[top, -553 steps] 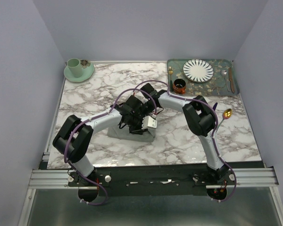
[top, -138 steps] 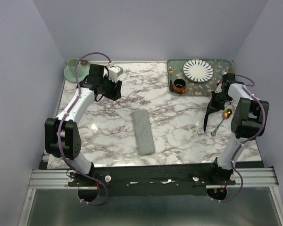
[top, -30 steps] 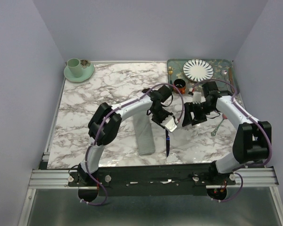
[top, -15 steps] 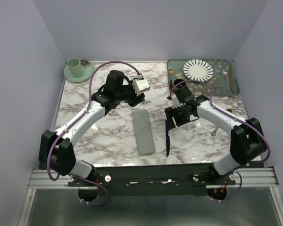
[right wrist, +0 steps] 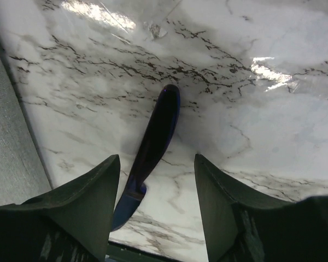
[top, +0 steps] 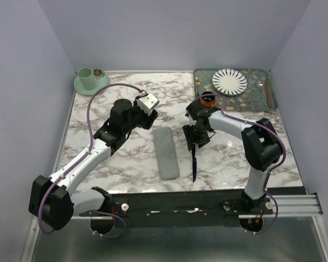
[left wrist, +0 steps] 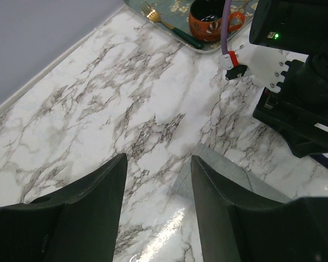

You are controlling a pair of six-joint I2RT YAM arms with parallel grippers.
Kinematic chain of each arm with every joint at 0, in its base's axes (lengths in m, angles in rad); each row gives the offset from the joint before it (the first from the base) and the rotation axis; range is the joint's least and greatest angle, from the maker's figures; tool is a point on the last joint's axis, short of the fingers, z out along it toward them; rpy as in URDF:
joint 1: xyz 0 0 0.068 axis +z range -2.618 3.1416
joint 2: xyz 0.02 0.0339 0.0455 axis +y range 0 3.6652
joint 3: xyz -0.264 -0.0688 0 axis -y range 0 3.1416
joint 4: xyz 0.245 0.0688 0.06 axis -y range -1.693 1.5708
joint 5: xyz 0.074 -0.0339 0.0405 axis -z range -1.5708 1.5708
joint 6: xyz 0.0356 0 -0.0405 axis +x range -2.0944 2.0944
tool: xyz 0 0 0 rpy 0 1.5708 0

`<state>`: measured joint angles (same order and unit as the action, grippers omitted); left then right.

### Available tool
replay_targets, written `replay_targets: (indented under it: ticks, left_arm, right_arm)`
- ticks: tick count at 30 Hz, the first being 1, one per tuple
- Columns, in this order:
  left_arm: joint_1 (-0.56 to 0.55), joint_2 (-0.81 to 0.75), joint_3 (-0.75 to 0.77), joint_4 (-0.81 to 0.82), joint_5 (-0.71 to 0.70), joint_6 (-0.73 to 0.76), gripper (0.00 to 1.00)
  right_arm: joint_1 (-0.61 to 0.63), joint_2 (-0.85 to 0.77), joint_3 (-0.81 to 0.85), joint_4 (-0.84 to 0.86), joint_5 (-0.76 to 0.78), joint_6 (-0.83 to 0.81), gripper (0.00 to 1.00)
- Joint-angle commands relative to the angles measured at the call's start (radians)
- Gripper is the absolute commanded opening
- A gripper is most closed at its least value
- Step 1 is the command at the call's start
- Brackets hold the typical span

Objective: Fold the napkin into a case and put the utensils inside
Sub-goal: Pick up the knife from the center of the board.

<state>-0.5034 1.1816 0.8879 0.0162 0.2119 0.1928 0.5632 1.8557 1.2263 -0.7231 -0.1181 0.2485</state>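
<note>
The napkin lies folded as a narrow grey case in the middle of the table, and its edge shows in the right wrist view. A dark blue utensil lies flat just right of it, apart from the cloth. My right gripper hangs open over the utensil's far end. The blue handle lies between the spread fingers, nearer the left one and not pinched. My left gripper is open and empty above the case's far corner.
A green patterned tray at the back right holds a striped plate, a gold fork, an orange cup and another utensil. A green cup on a saucer stands at the back left. The right arm is close to my left gripper.
My left gripper has left the blue utensil on the table, opened, and drawn back to the case's far end. The right gripper has come leftwards over the utensil's handle.
</note>
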Motion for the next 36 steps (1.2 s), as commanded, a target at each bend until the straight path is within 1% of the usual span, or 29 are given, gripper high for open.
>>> replay_targets:
  ticks: [1,2,5,7,8,10,11,13,14,15,18,19,20,22,23,25,26,27,28,30,31,34,36]
  left_arm:
    - [-0.001,-0.054,-0.055,0.06,-0.091,-0.023,0.62]
    - [-0.001,-0.056,-0.067,0.062,-0.107,-0.024,0.62]
    - [-0.001,-0.068,-0.081,0.065,-0.135,-0.023,0.62]
    - [-0.001,-0.079,-0.092,0.068,-0.154,-0.021,0.62]
    - [0.0,-0.082,-0.099,0.071,-0.154,-0.018,0.62]
    - [0.0,-0.088,-0.106,0.076,-0.161,-0.013,0.62]
    - [0.0,-0.089,-0.112,0.077,-0.166,-0.016,0.62]
    - [0.0,-0.085,-0.115,0.076,-0.172,-0.016,0.62]
    - [0.0,-0.083,-0.115,0.074,-0.172,-0.019,0.62]
    - [0.0,-0.08,-0.11,0.071,-0.169,-0.023,0.62]
    - [0.0,-0.048,-0.071,0.009,-0.111,-0.023,0.68]
    - [0.002,-0.039,-0.058,-0.014,-0.086,-0.024,0.7]
    - [0.0,-0.027,-0.049,-0.045,-0.001,-0.01,0.73]
    - [0.0,-0.039,-0.049,-0.045,0.097,0.02,0.77]
    - [0.0,-0.049,-0.062,-0.03,0.218,0.037,0.79]
    - [-0.001,-0.074,-0.121,-0.021,0.359,0.187,0.82]
    - [-0.001,-0.097,-0.139,-0.022,0.426,0.271,0.86]
    - [-0.003,-0.108,-0.177,-0.022,0.54,0.416,0.87]
    - [-0.012,-0.117,-0.194,-0.021,0.575,0.495,0.87]
    - [-0.062,-0.102,-0.204,-0.054,0.618,0.649,0.86]
    - [-0.088,-0.085,-0.195,-0.13,0.619,0.825,0.86]
    - [-0.171,0.013,-0.132,-0.247,0.613,1.07,0.84]
    - [-0.228,0.104,-0.057,-0.272,0.6,1.129,0.83]
  right_arm:
    - [0.033,0.063,0.053,-0.016,0.073,0.051,0.63]
    - [0.044,0.072,0.064,-0.018,0.09,0.061,0.58]
    - [0.046,0.111,0.062,-0.033,0.141,0.07,0.49]
    - [0.046,0.125,0.042,-0.038,0.156,0.074,0.46]
    - [0.046,0.128,0.035,-0.039,0.159,0.077,0.4]
    - [0.047,0.128,0.021,-0.039,0.172,0.078,0.32]
    - [0.047,0.129,0.022,-0.039,0.178,0.078,0.25]
    - [0.046,0.137,0.045,-0.053,0.186,0.075,0.16]
    - [0.046,0.142,0.056,-0.059,0.186,0.066,0.06]
    - [0.047,0.143,0.068,-0.073,0.183,0.06,0.01]
    - [0.044,0.1,0.098,-0.081,0.163,0.023,0.0]
    - [0.041,0.077,0.099,-0.078,0.135,0.015,0.01]
    - [0.031,0.054,0.102,-0.078,0.124,0.005,0.01]
    - [0.015,-0.013,0.104,-0.062,0.037,-0.006,0.01]
    - [0.001,-0.03,0.105,-0.061,0.028,-0.011,0.01]
    - [-0.008,-0.081,0.104,-0.055,-0.012,-0.024,0.01]
    - [-0.014,-0.096,0.102,-0.055,-0.018,-0.023,0.01]
    - [-0.016,-0.105,0.096,-0.055,-0.034,-0.028,0.01]
    - [-0.016,-0.121,0.093,-0.056,-0.061,-0.028,0.01]
    - [-0.022,-0.136,0.082,-0.055,-0.092,-0.028,0.01]
    - [-0.022,-0.144,0.078,-0.056,-0.129,-0.028,0.01]
    - [-0.034,-0.151,0.079,-0.058,-0.173,-0.023,0.01]
    - [-0.045,-0.153,0.081,-0.062,-0.224,-0.017,0.01]
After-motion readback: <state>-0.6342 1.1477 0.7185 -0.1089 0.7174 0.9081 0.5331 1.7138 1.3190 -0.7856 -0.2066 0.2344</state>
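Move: The knife's handle lies between the right hand's open fingers; the knife's middle is about 5 cm back from that hand, neither left nor right, and 1 cm below. From the right hand the folded napkin is centred some 9 cm left and 4 cm back, 1 cm lower; the mug stands about 15 cm ahead, 5 cm right and 2 cm higher. From the left hand, the napkin lies about 11 cm back, 4 cm right and 22 cm below. The right fingers close on the knife's handle and pinch it after easing about 1 cm forward and slightly down, then lift it roughly 8 cm, the hand's left side tilting up. The left hand first drifts left a little and sinks, then sweeps back about 11 cm, rightward and down towards the napkin, turning clockwise some 45 degrees while its fingers open wider. ##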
